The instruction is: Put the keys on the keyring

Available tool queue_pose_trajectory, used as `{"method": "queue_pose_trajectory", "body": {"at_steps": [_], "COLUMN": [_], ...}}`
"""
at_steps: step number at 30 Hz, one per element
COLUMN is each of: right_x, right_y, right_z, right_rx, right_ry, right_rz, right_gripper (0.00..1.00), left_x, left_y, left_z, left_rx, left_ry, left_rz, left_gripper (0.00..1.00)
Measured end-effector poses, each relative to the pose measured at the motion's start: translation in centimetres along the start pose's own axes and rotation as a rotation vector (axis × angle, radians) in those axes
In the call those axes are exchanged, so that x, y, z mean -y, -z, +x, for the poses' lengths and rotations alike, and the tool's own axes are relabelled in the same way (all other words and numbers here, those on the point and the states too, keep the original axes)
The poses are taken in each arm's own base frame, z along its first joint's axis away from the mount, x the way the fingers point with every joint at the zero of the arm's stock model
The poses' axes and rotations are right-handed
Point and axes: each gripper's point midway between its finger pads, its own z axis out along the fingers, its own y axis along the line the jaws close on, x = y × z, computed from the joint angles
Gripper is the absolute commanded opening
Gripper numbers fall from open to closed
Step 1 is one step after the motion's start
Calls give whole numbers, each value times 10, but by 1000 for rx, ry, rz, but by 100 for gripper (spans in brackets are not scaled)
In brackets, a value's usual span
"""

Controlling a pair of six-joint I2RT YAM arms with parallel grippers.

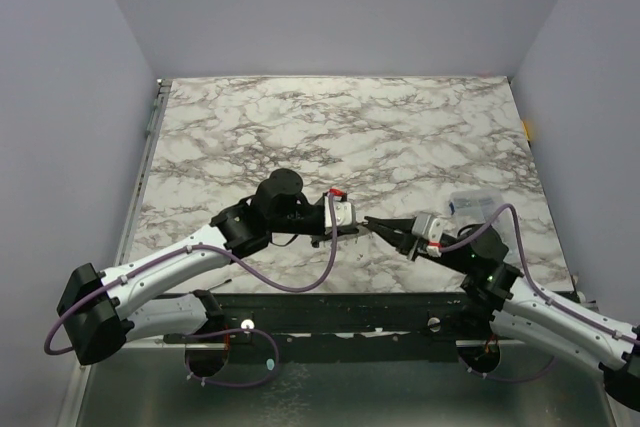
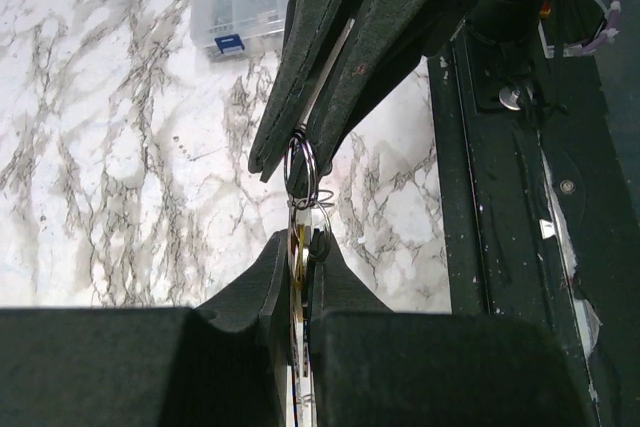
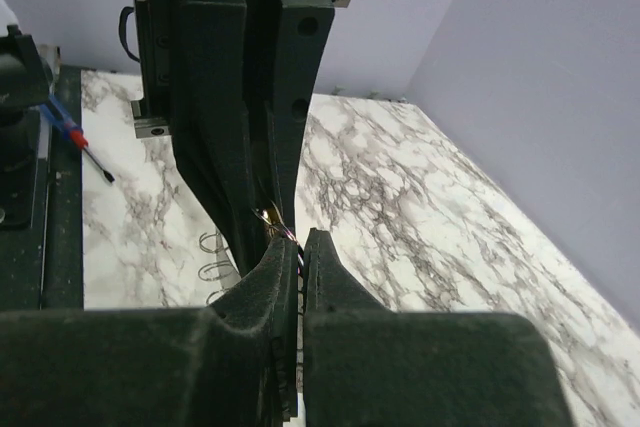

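Above the near middle of the marble table my two grippers meet tip to tip. In the left wrist view my left gripper [image 2: 303,242] is shut on the key [image 2: 297,247], whose yellow-orange head shows between the pads. The thin grey keyring [image 2: 300,165] hangs just beyond it, pinched in the tips of my right gripper [image 2: 300,159], which comes in from above. The right wrist view shows my right gripper [image 3: 300,243] shut on the ring's wire [image 3: 291,237], with the key [image 3: 264,215] in the left gripper's tips. From the top both grippers [image 1: 352,230] [image 1: 376,224] hide the small parts.
A clear plastic box [image 1: 475,204] [image 2: 240,2] stands on the table to the right of the grippers. The black mounting rail [image 1: 350,312] [image 2: 500,197] runs along the near edge. Grey walls close the table in on three sides.
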Motion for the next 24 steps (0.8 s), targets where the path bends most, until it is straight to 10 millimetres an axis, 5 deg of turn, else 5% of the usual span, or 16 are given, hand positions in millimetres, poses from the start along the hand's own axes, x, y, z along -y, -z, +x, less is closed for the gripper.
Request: {"method": "queue_pose_trajectory", "body": {"at_steps": [3,9,15,19,24], "right_x": [2,9,20,30,29], "right_y": [-1,-7,-10,-8,-1], "right_z": [1,-3,-22,-45,-51], "right_rx": [39,53,-48,-119,-240], "right_ry": [-45,-101,-1,73,100], "right_rz": [38,74,30,-2,-86], "right_gripper": [4,52,66,98,100], "left_x": [-2,-9,-13,-12,-12], "left_y": [1,2,0,-2,-3], "left_z": [1,1,-5,-2,1], "left_rx": [-4,-8,12,3,-4], "left_ry": [4,-2,-32,-34,-29], "left_rz": [-12,-50,-68,-66,-65], "left_gripper": [0,0,0,0,0]}}
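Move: The rings of the keyring are pinched at the right fingertips, only about 1 cm to the left of the right hand point and level with it. From the left hand point the same rings stick out some 4 cm to the right and about 1 cm lower. The keys sit between the left pads, roughly 5 cm to the left of the right hand point and straight across from it. Keep the left gripper shut on the keys and ease it forward barely more than 1 cm along with the right. Then open the right fingers from shut to fully wide to let go of the rings, lifting the right gripper about 6 cm up and away while its fingertips, after first tilting up slightly, tip down some 20 degrees. ##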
